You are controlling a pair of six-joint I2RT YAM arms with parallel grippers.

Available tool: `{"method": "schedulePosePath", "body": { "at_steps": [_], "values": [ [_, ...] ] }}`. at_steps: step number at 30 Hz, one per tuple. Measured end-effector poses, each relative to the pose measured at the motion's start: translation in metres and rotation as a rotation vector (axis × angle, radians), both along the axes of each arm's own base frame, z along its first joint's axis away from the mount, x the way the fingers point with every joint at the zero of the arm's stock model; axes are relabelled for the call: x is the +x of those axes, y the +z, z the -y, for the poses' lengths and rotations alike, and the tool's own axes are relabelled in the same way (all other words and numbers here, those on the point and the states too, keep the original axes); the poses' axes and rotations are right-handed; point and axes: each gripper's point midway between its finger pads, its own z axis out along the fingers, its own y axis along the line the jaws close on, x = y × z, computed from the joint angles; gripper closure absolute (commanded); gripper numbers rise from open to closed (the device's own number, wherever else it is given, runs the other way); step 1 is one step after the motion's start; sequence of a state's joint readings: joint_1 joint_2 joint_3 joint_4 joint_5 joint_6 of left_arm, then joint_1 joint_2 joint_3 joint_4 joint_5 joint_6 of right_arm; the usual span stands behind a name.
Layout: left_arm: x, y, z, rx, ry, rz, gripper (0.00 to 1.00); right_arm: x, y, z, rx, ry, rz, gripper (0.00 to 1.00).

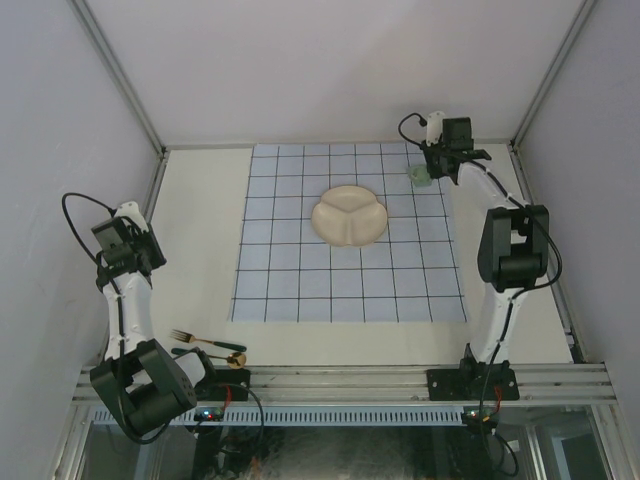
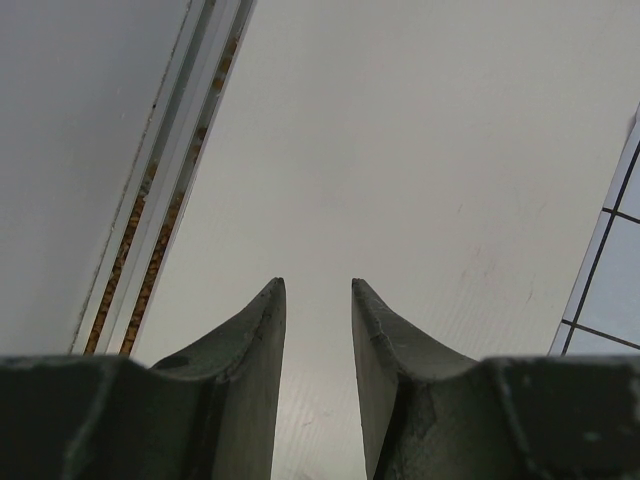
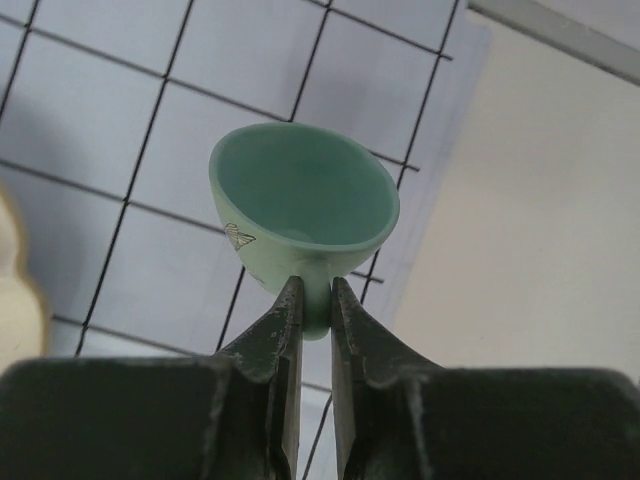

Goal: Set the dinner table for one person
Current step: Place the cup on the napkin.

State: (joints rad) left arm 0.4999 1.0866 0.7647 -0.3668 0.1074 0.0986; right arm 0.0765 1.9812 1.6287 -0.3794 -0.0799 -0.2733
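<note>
The dinner table (image 1: pixel 200 220) is a cream-white surface with a pale-blue grid cloth (image 1: pixel 300 280) spread on it. A cream divided plate (image 1: pixel 348 216) lies on the cloth's far half. At the cloth's far right corner my right gripper (image 3: pixel 317 285) is shut on the handle of a small green cup (image 3: pixel 300 190), which stands upright with its mouth up. From above, that cup (image 1: pixel 420 176) sits just below the right gripper (image 1: pixel 430 163). My left gripper (image 2: pixel 318 285) is open with nothing between its fingers, over bare table (image 2: pixel 400 150) left of the cloth (image 2: pixel 615 260).
A gold fork (image 1: pixel 195 339) and a gold spoon (image 1: pixel 215 355) with dark handles lie at the table's near left, beside the left arm's base. A metal rail (image 2: pixel 160 220) runs along the table's left edge. Grey walls enclose the table on three sides.
</note>
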Motion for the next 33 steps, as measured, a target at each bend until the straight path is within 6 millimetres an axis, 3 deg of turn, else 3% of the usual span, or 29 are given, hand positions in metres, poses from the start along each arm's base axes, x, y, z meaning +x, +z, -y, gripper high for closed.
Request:
{"method": "schedulePosePath", "body": {
  "at_steps": [6, 10, 17, 21, 26, 33],
  "values": [
    [0.001, -0.002, -0.001, 0.001, 0.003, -0.005, 0.63, 0.036, 0.004, 0.022, 0.0, -0.068, 0.054, 1.0],
    [0.001, -0.007, -0.003, -0.003, 0.008, -0.02, 0.63, 0.049, 0.005, 0.031, 0.001, -0.103, 0.089, 1.0],
    [0.002, -0.009, -0.003, -0.004, 0.009, -0.025, 0.63, 0.076, -0.012, 0.036, -0.005, -0.141, 0.106, 1.0],
    [0.001, -0.008, -0.005, 0.0, 0.014, -0.025, 0.63, 0.091, -0.025, 0.03, -0.005, -0.135, 0.104, 1.0],
    [0.001, -0.008, -0.005, 0.001, 0.015, -0.025, 0.63, 0.111, -0.02, 0.02, -0.008, -0.128, 0.142, 1.0],
    [0.001, -0.008, -0.006, 0.004, 0.019, -0.027, 0.63, 0.111, -0.024, 0.001, -0.014, -0.102, 0.142, 1.0]
  ]
}}
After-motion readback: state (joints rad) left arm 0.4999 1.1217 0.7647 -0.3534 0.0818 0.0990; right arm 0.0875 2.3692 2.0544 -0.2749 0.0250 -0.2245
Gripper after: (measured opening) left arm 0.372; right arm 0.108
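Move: The right hand already holds the cup by its handle. The spot for it, on the napkin's far right part, lies about 15 cm ahead, some 1 cm left and 11 cm below. The plate sits roughly 27 cm left and 5 cm back of the hand, 10 cm lower, and the table's back rail about 28 cm ahead, level sideways and 10 cm down. From the left hand the spot is some 42 cm ahead, 77 cm right and 11 cm below. Keep the right gripper pinched on the cup's handle and carry the cup forward about 11 cm towards the napkin's far edge, bowing out some 3.5 cm to the right, then swinging back left. Lower it a little from midway, by about 2.5 cm, letting the fingertips tilt up slightly. ##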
